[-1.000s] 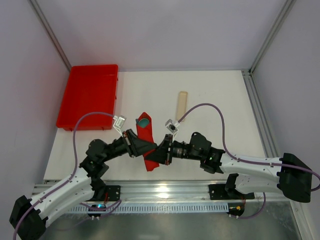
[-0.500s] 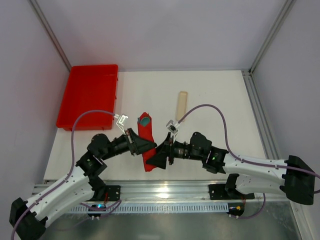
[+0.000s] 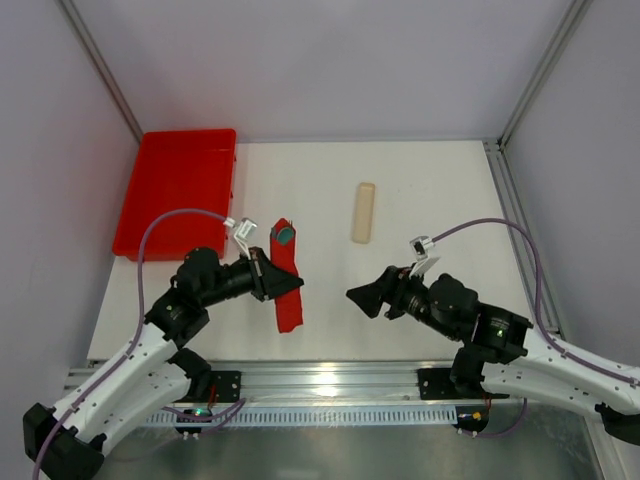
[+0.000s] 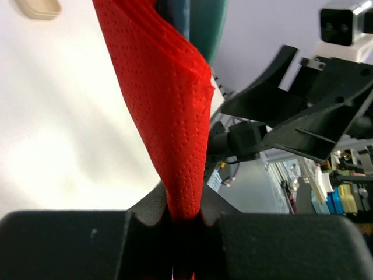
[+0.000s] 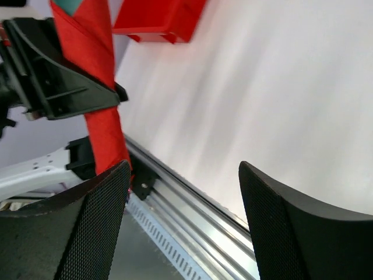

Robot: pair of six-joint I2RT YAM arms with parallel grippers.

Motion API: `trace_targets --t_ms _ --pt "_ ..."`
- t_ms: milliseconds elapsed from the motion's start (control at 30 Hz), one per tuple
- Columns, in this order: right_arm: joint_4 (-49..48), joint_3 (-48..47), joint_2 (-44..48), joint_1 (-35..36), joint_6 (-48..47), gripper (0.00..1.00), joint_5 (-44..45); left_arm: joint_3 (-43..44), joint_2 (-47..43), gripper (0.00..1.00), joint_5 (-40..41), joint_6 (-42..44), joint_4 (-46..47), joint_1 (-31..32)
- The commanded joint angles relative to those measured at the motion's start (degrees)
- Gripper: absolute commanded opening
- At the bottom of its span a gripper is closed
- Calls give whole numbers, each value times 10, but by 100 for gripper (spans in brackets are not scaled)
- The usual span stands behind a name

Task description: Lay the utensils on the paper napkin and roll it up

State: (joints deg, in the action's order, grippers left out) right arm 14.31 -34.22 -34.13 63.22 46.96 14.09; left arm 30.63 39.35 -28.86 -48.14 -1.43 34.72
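Note:
The paper napkin (image 3: 287, 290) is rolled into a long red tube and hangs well above the table, tilted. My left gripper (image 3: 283, 283) is shut on its middle; in the left wrist view the jaws pinch the dotted red roll (image 4: 169, 105). Dark teal ends of the utensils (image 3: 285, 236) stick out of the roll's far end, and the left wrist view also shows them (image 4: 201, 23). My right gripper (image 3: 358, 296) stands open to the right of the roll, apart from it, with nothing between its fingers (image 5: 99, 221). From the right wrist, the roll (image 5: 93, 76) is at upper left.
A big red tray (image 3: 178, 190) sits at the back left. A pale beige strip (image 3: 363, 211) lies at the table's middle back. The metal rail (image 3: 330, 380) runs along the near edge, just below both grippers.
My right gripper has opened, let go of the roll and drawn back to the right. The left gripper, still gripping the roll, has shifted slightly left.

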Motion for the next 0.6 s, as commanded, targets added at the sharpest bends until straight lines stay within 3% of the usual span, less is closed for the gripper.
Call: trace_targets --t_ms 0,233,433,567 --pt "150 -86 -20 -4 13 78 89 68 41 0 -11 64 -70 -31" --pt "272 -203 -179 -33 -72 78 66 210 215 0 70 146 -181 -153" --pt "280 -246 -247 -101 -138 78 -74 370 371 0 142 220 -261 -263" --pt "331 -286 -293 -129 -147 77 -130 526 482 0 294 394 -348 -308"
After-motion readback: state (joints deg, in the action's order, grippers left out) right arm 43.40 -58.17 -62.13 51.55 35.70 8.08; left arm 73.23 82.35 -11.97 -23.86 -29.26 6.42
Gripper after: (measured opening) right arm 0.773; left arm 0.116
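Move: The left hand already holds the rolled red napkin with the utensils inside. From it, the middle of the red bin lies about 38 cm ahead and 38 cm to the left, some 19 cm below. The empty wooden tray lies about 35 cm ahead and 16 cm to the right, 23 cm down. From the open right hand, the bin's middle is roughly 40 cm ahead, 52 cm to the left and 19 cm lower. Forward and to the left the left hand sweeps fast, some 24 cm out and 15 cm across, nearly level, carrying the napkin roll in its kept pinch towards the red bin while its fingers swing counter-clockwise and tip down, about 33 degrees each way. The right hand, empty and open, sinks about 5 cm and eases 4 cm forward, tipping its fingers down. ##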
